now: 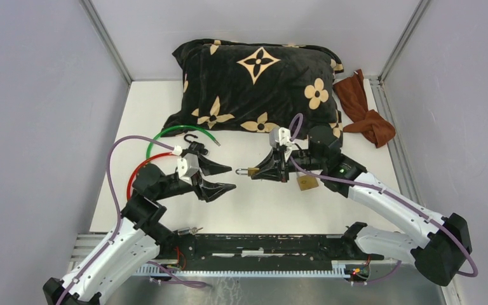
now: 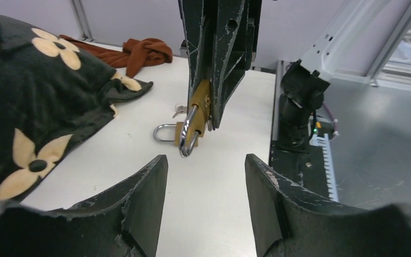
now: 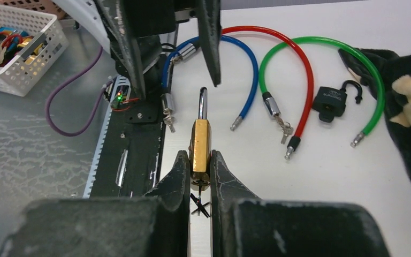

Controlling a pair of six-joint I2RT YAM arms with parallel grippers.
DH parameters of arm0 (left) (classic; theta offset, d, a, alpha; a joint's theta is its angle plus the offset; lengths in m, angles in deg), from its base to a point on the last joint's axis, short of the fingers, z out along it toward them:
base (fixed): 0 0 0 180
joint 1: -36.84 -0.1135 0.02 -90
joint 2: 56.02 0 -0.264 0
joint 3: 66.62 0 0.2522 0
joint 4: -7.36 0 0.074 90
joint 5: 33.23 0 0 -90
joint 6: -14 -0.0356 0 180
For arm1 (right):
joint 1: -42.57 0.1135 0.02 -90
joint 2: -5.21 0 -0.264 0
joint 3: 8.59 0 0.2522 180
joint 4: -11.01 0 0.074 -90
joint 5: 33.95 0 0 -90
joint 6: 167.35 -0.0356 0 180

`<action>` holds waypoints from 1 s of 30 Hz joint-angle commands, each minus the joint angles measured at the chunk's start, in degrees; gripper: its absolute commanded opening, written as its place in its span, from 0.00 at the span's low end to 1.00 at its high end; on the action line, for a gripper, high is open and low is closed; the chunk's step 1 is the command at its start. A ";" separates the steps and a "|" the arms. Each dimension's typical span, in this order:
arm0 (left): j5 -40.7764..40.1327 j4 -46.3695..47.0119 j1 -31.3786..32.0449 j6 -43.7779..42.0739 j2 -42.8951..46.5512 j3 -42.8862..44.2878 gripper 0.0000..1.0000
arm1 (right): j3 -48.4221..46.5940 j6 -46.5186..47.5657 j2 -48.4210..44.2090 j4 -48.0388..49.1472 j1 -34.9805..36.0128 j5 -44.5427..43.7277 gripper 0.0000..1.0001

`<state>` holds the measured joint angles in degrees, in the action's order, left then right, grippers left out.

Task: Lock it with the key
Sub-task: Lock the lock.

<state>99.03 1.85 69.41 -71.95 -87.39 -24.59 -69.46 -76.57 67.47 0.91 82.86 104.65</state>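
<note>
My right gripper [image 3: 198,156] is shut on the body of a brass padlock [image 3: 200,144], held off the table with its steel shackle [image 2: 188,136] pointing at the left gripper. Something thin and dark pokes out of the padlock's keyhole end between my fingers; I cannot tell whether it is the key. My left gripper [image 2: 206,163] stands open just short of the shackle tip, with nothing between its fingers. In the top view the left gripper [image 1: 230,179] and the held padlock [image 1: 249,171] are almost tip to tip.
A second brass padlock [image 1: 307,183] lies under the right arm, small keys [image 2: 179,111] beside it. Red [image 3: 278,37], blue [image 3: 249,64] and green [image 3: 326,43] cable locks and a black padlock [image 3: 330,101] lie to the left. Pillow [image 1: 254,82], brown cloth [image 1: 365,114] and basket [image 3: 16,53] surround.
</note>
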 commanded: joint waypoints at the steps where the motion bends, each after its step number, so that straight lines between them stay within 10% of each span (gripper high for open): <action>1: 3.14 7.10 -0.26 10.36 -0.26 -1.15 0.62 | -3.57 4.01 0.14 -1.15 3.01 1.31 0.00; 7: 3.22 8.10 -0.13 10.44 -0.33 -1.76 0.38 | -4.29 3.88 0.32 -0.86 5.40 -0.26 0.00; 17: 5.55 7.76 0.12 6.79 -1.56 -2.45 0.35 | -5.18 3.97 0.12 -0.76 5.83 0.01 0.00; 24: 5.36 9.38 0.22 7.24 -2.19 -1.40 0.04 | -4.84 4.67 0.34 -1.48 5.92 -0.08 0.00; 30: 4.62 11.67 0.74 7.43 -2.85 -2.10 0.02 | -3.35 1.52 0.70 3.29 6.87 0.50 0.00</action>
<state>103.47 8.54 69.46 -64.80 -89.73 -27.02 -71.84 -73.07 67.99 -1.97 88.48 104.89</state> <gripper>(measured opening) 0.048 0.100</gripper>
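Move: The small padlock, held by its body in the right fingers at nearly the left hand's height, points its shackle at the left gripper. From the left hand the shackle is about 3 cm to the right, 2 ahead and 1 lower; from the right hand it is some 4 cm left, level ahead. The large brass padlock lies about 15 cm right of the right hand, 5 farther out and 24 below. The red cable's tip is some 11 cm ahead of the left hand, 5 left and 25 below. Keeping its closed hold on the small padlock's body, the right hand draws back about 3 cm and half as far left, turning slightly counter-clockwise, to bring the shackle between the left hand's open fingers, and then holds still. The left hand eases only about 1 cm back and right, sinks slightly after a small rise, and closes its wide-open fingers in two stages, pinching the shackle's end at the tips. ##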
